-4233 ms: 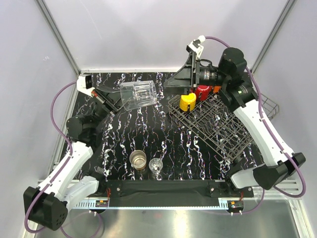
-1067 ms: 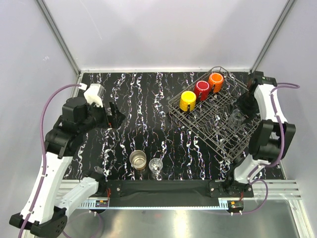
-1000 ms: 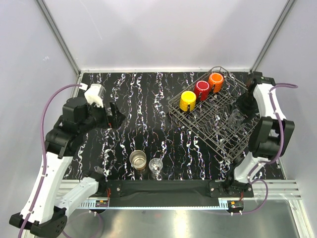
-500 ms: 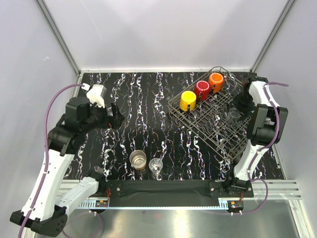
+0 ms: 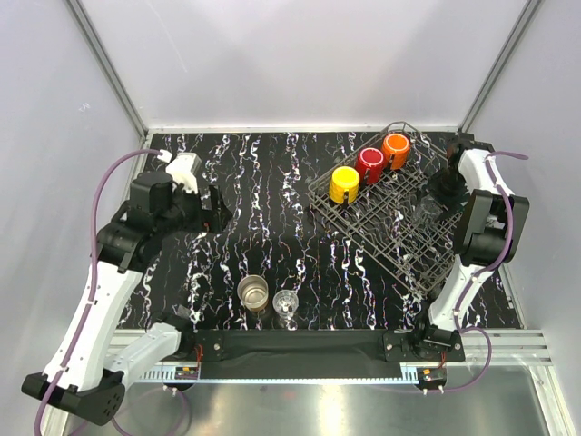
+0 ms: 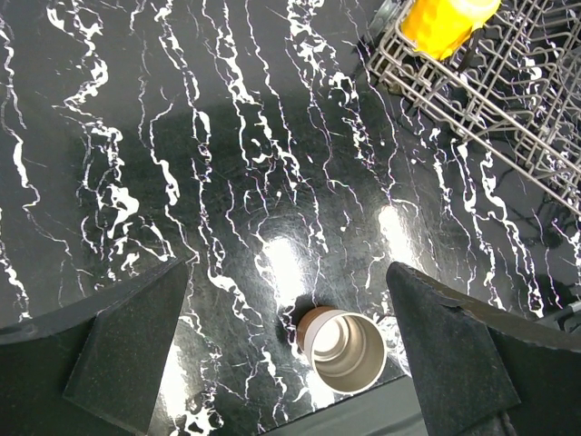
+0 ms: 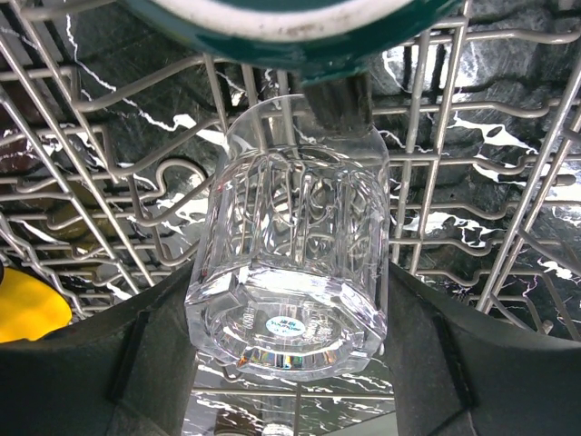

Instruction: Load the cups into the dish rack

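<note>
My right gripper (image 7: 290,286) is opening around a clear glass (image 7: 292,272), base toward the camera and mouth down among the tines of the dish rack (image 7: 508,182). A dark teal cup (image 7: 290,23) lies just beyond it. From above, that glass (image 5: 428,211) sits over the rack (image 5: 381,227), which holds yellow (image 5: 344,184), red (image 5: 369,164) and orange (image 5: 396,150) mugs. My left gripper (image 5: 213,211) hangs open above the table. Below it stands a brown-and-cream cup (image 6: 343,350), also seen near the front edge (image 5: 253,293), beside a small clear glass (image 5: 286,305).
The table is black marble-patterned (image 5: 272,182), with a black bar (image 5: 300,343) along its near edge. Grey walls and metal posts close in the sides and back. The rack's right end is partly hidden by my right arm. The yellow mug (image 6: 445,20) shows in the left wrist view.
The left arm has moved slightly left and toward the front, and its gripper has opened. The right arm has moved right and toward the front, with the glass now between its opening fingers.
</note>
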Tool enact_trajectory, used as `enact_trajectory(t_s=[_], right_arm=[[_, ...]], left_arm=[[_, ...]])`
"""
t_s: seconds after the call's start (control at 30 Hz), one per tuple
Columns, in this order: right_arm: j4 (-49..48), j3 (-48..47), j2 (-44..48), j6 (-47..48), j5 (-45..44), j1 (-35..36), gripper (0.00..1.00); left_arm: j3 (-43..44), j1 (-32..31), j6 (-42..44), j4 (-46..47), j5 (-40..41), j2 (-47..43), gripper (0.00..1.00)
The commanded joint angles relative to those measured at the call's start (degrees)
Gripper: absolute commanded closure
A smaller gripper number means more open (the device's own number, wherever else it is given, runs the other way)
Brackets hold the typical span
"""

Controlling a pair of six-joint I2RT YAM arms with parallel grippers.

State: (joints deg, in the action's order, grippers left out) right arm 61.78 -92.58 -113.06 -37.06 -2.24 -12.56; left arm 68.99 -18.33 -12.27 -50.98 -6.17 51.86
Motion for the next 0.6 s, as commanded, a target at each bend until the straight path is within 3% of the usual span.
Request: enact_trajectory(t_s=[0.0,0.07,0.13,0.37,0.57], right_arm=[[1.4,-1.4,-0.1,2.1,0.9,-0.2,0.22],[2.5,-1.7,0.8,2.5,0.9,-0.2,0.14],[2.7,-1.6,1.9,3.0,-0.2,-0.3,0.01],[4.7,-2.5,4.9,4.7,0.3,-0.2,0.00],[7.6,-5.4,9.6,7.2,-0.8,-0.2,0.00]], left_arm=[[2.0,-0.2,-0.7,2.3,-2.6,0.7,0.01],[2.3,-0.2,-1.1,2.4,-3.2,1.1,0.01],[2.5,-0.2,-1.6,2.5,-3.2,1.8,0.01],[3.9,-0.3,-3.8,3.3,-5.3,3.2,0.01],[4.8,-0.3,-8.1,2.7,-2.5,4.9,0.01]])
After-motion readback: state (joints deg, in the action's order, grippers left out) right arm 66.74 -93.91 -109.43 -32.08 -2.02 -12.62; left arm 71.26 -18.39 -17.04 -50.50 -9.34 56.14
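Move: Upside down in the right fingers, the clear glass already sits in the rack, its middle about 3 cm straight below that hand. From the right hand, the teal mug stands roughly 8 cm ahead and 3 cm right; the yellow mug about 8 cm ahead and 22 cm left; the red mug 13 cm ahead and 16 cm left. From the left hand, the glass lies some 12 cm ahead, 54 cm right and 23 cm lower. Letting go of the glass, the right hand spreads its fingers to full width, eases about 1.5 cm back at the same height, away from the teal mug, then rises roughly 3 cm off the glass with a slight counter-clockwise turn. The empty left hand, fingers still open, drifts about 2 cm to its right. ##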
